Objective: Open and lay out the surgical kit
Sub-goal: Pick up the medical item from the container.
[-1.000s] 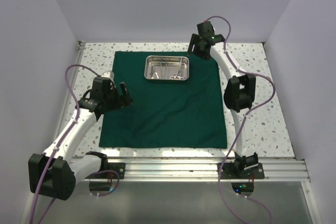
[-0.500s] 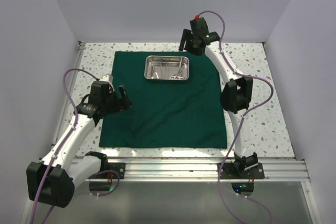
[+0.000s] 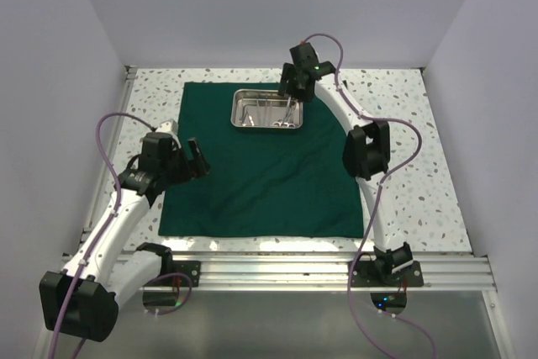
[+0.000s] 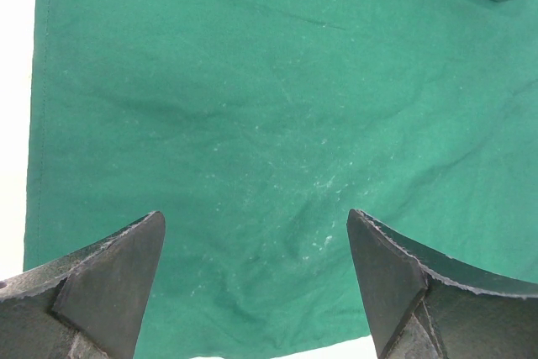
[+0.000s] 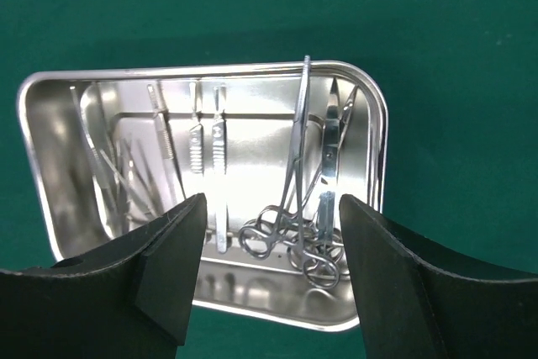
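The dark green cloth (image 3: 269, 174) lies spread flat as a large square on the table. At its far middle stands the shiny steel tray (image 3: 252, 91). In the right wrist view the tray (image 5: 50, 149) holds scissor-handled clamps (image 5: 290, 237) at its right end and straight tweezers (image 5: 220, 166) near the middle. My right gripper (image 3: 288, 94) hangs open above the tray's right part, its jaws (image 5: 271, 199) framing the clamp rings without touching them. My left gripper (image 3: 197, 160) is open and empty over the cloth's left edge. In the left wrist view it (image 4: 254, 216) looks down on wrinkled cloth (image 4: 252, 107).
Speckled tabletop (image 3: 412, 149) shows to the left, right and far side of the cloth. White walls close in three sides. An aluminium rail (image 3: 294, 271) with both arm bases runs along the near edge. Purple cables loop from each arm.
My right arm swung left from beyond the cloth's far right corner to above the tray, its jaws narrowing slightly. My left arm shifted a little leftward and stayed open.
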You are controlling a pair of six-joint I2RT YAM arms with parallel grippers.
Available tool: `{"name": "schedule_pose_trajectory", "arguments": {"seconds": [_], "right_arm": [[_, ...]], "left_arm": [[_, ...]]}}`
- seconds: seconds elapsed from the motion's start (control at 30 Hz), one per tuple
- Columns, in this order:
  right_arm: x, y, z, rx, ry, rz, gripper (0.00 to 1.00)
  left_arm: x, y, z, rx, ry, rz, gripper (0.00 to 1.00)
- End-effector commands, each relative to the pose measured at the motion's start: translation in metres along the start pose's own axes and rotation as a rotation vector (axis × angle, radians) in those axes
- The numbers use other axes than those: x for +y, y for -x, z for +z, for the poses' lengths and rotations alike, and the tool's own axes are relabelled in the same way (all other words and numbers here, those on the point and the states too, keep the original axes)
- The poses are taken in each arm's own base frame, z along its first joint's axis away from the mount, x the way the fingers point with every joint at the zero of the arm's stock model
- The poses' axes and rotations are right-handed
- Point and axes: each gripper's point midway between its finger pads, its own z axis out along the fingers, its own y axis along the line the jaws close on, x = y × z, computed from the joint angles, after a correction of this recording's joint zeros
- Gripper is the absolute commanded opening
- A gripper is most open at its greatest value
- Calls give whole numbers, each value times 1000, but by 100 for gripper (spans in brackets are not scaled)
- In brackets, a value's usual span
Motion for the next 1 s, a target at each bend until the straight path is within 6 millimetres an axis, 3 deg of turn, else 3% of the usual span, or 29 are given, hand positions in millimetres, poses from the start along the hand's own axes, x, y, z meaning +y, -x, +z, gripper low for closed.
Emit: {"name": "schedule_pose_trajectory", "arguments": {"seconds": [0.0,0.4,0.5,0.53,0.7,0.93,0.97], "right_arm": [[-1,4,4,-21,-21,16,68],[4,-21,35,17,-17,22,64],[6,-22,41,13,-7,29,55],[6,-23,43,14,-6,32,46],[8,-23,52,8,2,41,34],[8,-24,58,-1,3,46,0],[9,-23,59,-2,6,46,0]], "left_arm": [[2,-2,-4,4,11,-30,93],[3,-2,-7,11,19,-33,93],[3,-2,-7,14,21,-35,93],[3,-3,-8,17,22,-34,93],[2,-3,-8,22,18,-30,93],[3,-5,-6,34,19,-26,93],[2,-5,-6,35,17,-26,93]]}}
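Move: The medical item, the long ring-handled clamp lying tip-up on the container's far rim, has its middle some 7 cm below the right hand, about 2 cm ahead and 1 cm to its left. Also 7 to 8 cm below this hand, the scissors lie roughly 1 cm right and 2 cm ahead, and the scalpel handles about 7 cm left and 2 cm ahead. From the left hand the clamp is about 22 cm ahead, 30 cm right and 9 cm lower. Down into the right end of the container goes the right hand, about 7 cm, easing a centimetre or two to its left. Over the second half of the descent its open fingers close to nearly shut and pinch the clamp by its shanks, between jaws and rings. The hand stops sinking and edges slightly forward. ##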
